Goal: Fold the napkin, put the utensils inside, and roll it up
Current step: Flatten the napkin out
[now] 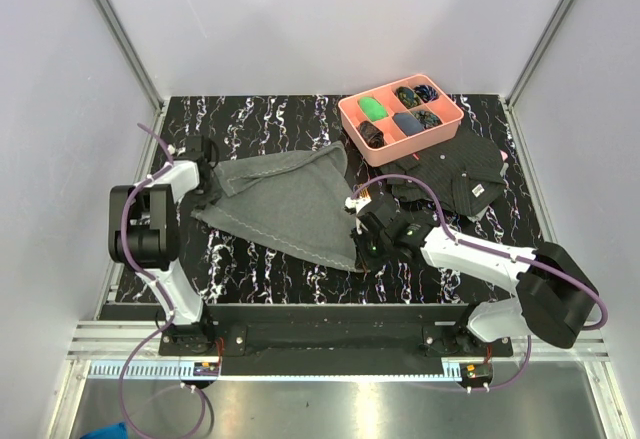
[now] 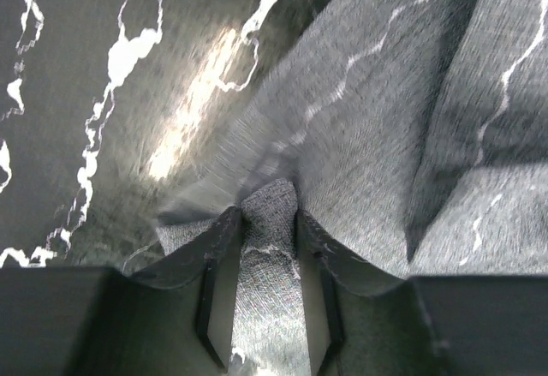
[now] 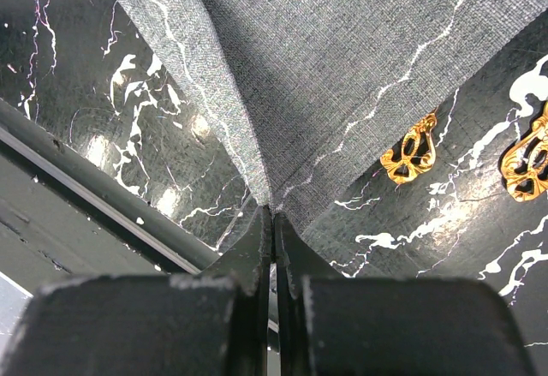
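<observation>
The grey napkin (image 1: 285, 199) lies partly lifted across the dark marbled table, pulled between both arms. At its left corner my left gripper (image 1: 207, 181) has a bunched fold of the cloth (image 2: 385, 119) squeezed between its fingertips (image 2: 267, 217). My right gripper (image 1: 358, 244) holds the near right corner, its jaws pressed flat together on the napkin's tip (image 3: 272, 211), and the cloth (image 3: 342, 68) rises away from it. In the right wrist view, two ornate gold utensil ends (image 3: 411, 149) (image 3: 524, 158) lie on the table beside the napkin's edge. The rest of them is out of view.
A pink tray (image 1: 352, 111) with small dark and green items stands at the back right. A black patterned cloth (image 1: 465, 174) with a white tag lies in front of it, just behind my right arm. The table's front rail (image 3: 86, 188) runs close to my right gripper.
</observation>
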{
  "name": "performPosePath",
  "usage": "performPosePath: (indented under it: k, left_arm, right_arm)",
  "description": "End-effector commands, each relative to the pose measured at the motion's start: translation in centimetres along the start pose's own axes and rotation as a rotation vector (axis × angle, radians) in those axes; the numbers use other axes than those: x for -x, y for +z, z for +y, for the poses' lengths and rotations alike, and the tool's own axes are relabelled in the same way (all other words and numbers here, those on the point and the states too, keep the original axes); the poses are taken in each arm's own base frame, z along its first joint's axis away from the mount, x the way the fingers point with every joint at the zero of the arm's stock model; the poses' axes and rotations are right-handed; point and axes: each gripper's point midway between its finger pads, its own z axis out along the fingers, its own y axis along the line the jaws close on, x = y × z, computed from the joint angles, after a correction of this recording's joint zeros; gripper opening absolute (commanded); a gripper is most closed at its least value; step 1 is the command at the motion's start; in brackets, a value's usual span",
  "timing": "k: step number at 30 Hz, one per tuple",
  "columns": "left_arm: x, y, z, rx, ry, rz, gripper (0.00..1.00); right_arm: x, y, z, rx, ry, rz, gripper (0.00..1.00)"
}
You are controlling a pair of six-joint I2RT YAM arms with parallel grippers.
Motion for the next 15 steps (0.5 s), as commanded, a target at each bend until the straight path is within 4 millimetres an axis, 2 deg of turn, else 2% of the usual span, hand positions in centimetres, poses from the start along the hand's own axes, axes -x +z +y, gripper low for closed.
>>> performPosePath:
  k: [1,2,3,5,11,14,15]
  left_arm:
    - [1.4,-2.7,0.5,-0.008,-0.028,-0.078,0.30]
    - [1.7,-2.9,0.6,-0.009,-0.027,-0.091,0.27]
    - [1.8,-3.2,0.7,-0.011,-0.029,-0.103,0.18]
    - [2.1,-3.4,0.6,-0.018,-0.017,-0.119,0.12]
    - [2.2,-4.4,0.5,-0.047,-0.014,-0.130,0.07]
    - [2.7,-6.1,0.5,-0.075,-0.023,-0.165,0.02]
    - [3.3,-7.2,0.5,-0.093,-0.032,-0.197,0.01]
  right_arm:
    - [1.6,-0.5,0.5,-0.002,-0.015,-0.042,0.00]
    - [1.6,-0.4,0.5,-0.002,-0.017,-0.042,0.00]
    - [1.6,-0.3,0.5,-0.002,-0.015,-0.037,0.00]
    - [1.5,-0.3,0.5,-0.001,-0.015,-0.033,0.00]
    - [1.6,-0.3,0.4,-0.011,-0.008,-0.036,0.00]
    - [2.7,-0.8,0.2,-0.034,-0.013,-0.067,0.00]
    - [3.1,-1.1,0.0,-0.051,-0.021,-0.082,0.00]
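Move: The napkin's left corner lies about 3 cm left of the left hand, 2 cm back and 1 cm below its pads, which straddle a small bunch of cloth. From this hand, the loose point of the folded-over flap is roughly 6 cm to the right and 2 cm ahead; the napkin's far-left end is about 10 cm ahead and 2 cm right. From the right hand, that left corner lies some 43 cm left, 17 cm ahead and 4 cm lower. The left fingers, part open around the bunched cloth just inside the napkin's left corner, close until nearly shut and pinch it while the hand rises straight up about 4 cm from the table, easing barely a centimetre back and tilting some 5 degrees as it goes. The right hand stays where it is, raised a little off the table, its shut fingers keeping their hold on the napkin's near-right corner. ##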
